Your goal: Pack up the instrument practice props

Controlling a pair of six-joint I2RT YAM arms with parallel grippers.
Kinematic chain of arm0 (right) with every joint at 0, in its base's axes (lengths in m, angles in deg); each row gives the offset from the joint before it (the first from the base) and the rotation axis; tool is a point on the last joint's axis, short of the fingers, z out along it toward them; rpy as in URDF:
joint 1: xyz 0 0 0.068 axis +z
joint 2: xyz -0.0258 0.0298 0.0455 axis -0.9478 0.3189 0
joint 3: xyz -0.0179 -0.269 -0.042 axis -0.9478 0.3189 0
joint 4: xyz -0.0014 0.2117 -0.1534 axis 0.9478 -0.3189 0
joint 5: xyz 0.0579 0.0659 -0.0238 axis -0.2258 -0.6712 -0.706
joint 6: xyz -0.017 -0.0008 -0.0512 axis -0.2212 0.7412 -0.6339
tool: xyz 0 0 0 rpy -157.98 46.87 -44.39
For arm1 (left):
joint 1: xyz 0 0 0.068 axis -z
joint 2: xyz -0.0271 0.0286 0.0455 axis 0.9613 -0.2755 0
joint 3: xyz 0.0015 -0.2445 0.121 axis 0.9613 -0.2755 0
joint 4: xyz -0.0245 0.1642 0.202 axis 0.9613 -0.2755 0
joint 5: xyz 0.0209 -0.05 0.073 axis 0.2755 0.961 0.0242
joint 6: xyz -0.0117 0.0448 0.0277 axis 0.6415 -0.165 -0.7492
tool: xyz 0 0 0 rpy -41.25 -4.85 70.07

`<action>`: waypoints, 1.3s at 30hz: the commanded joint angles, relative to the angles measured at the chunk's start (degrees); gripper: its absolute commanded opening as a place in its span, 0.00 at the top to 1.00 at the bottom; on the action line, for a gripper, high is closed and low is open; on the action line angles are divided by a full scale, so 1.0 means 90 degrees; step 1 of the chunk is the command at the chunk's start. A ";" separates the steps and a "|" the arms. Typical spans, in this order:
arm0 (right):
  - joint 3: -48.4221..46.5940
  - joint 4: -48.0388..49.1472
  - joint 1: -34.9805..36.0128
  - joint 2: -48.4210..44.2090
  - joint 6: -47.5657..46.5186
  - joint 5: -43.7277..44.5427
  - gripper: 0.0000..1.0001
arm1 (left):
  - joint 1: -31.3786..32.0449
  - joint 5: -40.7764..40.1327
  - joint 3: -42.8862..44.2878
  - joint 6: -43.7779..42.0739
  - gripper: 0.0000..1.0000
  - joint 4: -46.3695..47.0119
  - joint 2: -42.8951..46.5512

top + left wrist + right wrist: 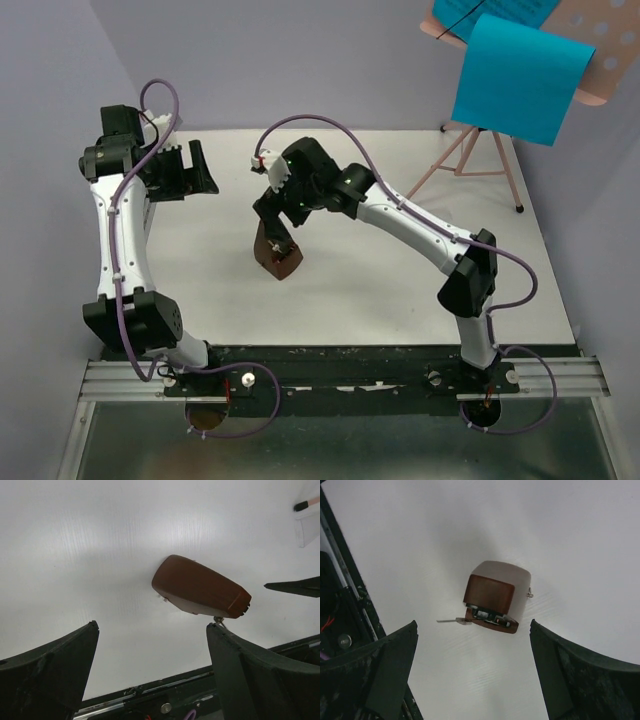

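The dark-brown wedge-shaped metronome block (pixel 279 257) lies on its side on the white table, near the middle. In the right wrist view the metronome block (pixel 492 596) is ahead of my right gripper (pixel 473 623), which is open with nothing between its fingers. From above, the right gripper (pixel 274 230) hovers just over the block. My left gripper (pixel 193 176) is open at the far left, apart from the block (pixel 200 587). The pink perforated music stand (pixel 478 150) is at the back right corner with the bright blue paper sheet (pixel 520 76) on its desk.
A black and metal rail (pixel 340 356) runs along the table's near edge. Lavender walls close in the back and both sides. The stand's thin tripod legs (pixel 512 182) spread over the back right corner. One stand foot (pixel 305 504) shows in the left wrist view.
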 commanded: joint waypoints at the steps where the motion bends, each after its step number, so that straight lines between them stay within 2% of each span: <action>1: -0.0506 0.0169 0.0156 0.0468 0.0559 0.1060 0.00 | -0.0393 -0.0151 -0.0313 0.0151 0.02 0.0162 0.0693; 6: -0.0907 0.0159 0.0254 0.0888 0.0901 0.1383 0.02 | -0.0569 -0.0054 -0.0860 0.0171 0.02 0.0231 0.1201; 12: -0.0946 0.0062 0.0274 0.1142 0.0863 0.1315 0.17 | -0.0638 0.0005 -0.1164 0.0181 0.02 0.0260 0.1504; 17: -0.0888 -0.0046 0.0264 0.1152 0.0648 0.0954 0.38 | -0.0657 -0.0073 -0.1232 0.0122 0.02 0.0260 0.1641; 22: -0.0849 -0.0299 0.0011 0.1055 0.0024 0.0388 0.66 | -0.0667 0.0034 -0.1213 -0.0024 0.02 0.0260 0.1709; 24: -0.0868 -0.0543 -0.0145 0.0977 -0.0405 -0.0050 0.74 | -0.0667 0.0287 -0.1271 -0.0161 0.03 0.0328 0.1767; 32: -0.0976 -0.2280 -0.0800 0.0762 -0.2641 -0.1897 0.78 | -0.0541 0.2152 -0.2510 -0.1546 0.01 0.1704 0.2870; 34: -0.0917 -0.2710 -0.0908 0.0665 -0.3100 -0.2015 0.79 | -0.0346 0.2329 -0.2735 -0.2092 0.01 0.1725 0.3075; 39: -0.0245 -0.3424 -0.0986 0.0129 -0.4332 -0.2396 0.80 | 0.0649 0.2330 -0.3155 -0.3577 0.01 0.1296 0.3174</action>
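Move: The metronome stands upright just under the right hand, about 3 cm ahead and 2 cm to its left, its middle some 12 cm lower. The tripod stand's nearest foot is roughly 20 cm ahead and 27 cm to the right of that hand, with a clear plastic piece beside it, about 18 cm ahead and 34 cm to the right, both on the table. From the left hand, the metronome lies about 15 cm to the right, 1 cm back and 17 cm below. Down about 4 cm, with a little forward and left, the open right hand settles over the metronome's top and closes to pinch its two sides, then carries it level some 8 cm to the right, slightly back, turning about 30 degrees counter-clockwise. The empty left hand, still open, draws back about 8 cm, then also swings right, tipping its fingers up and turning clockwise. ##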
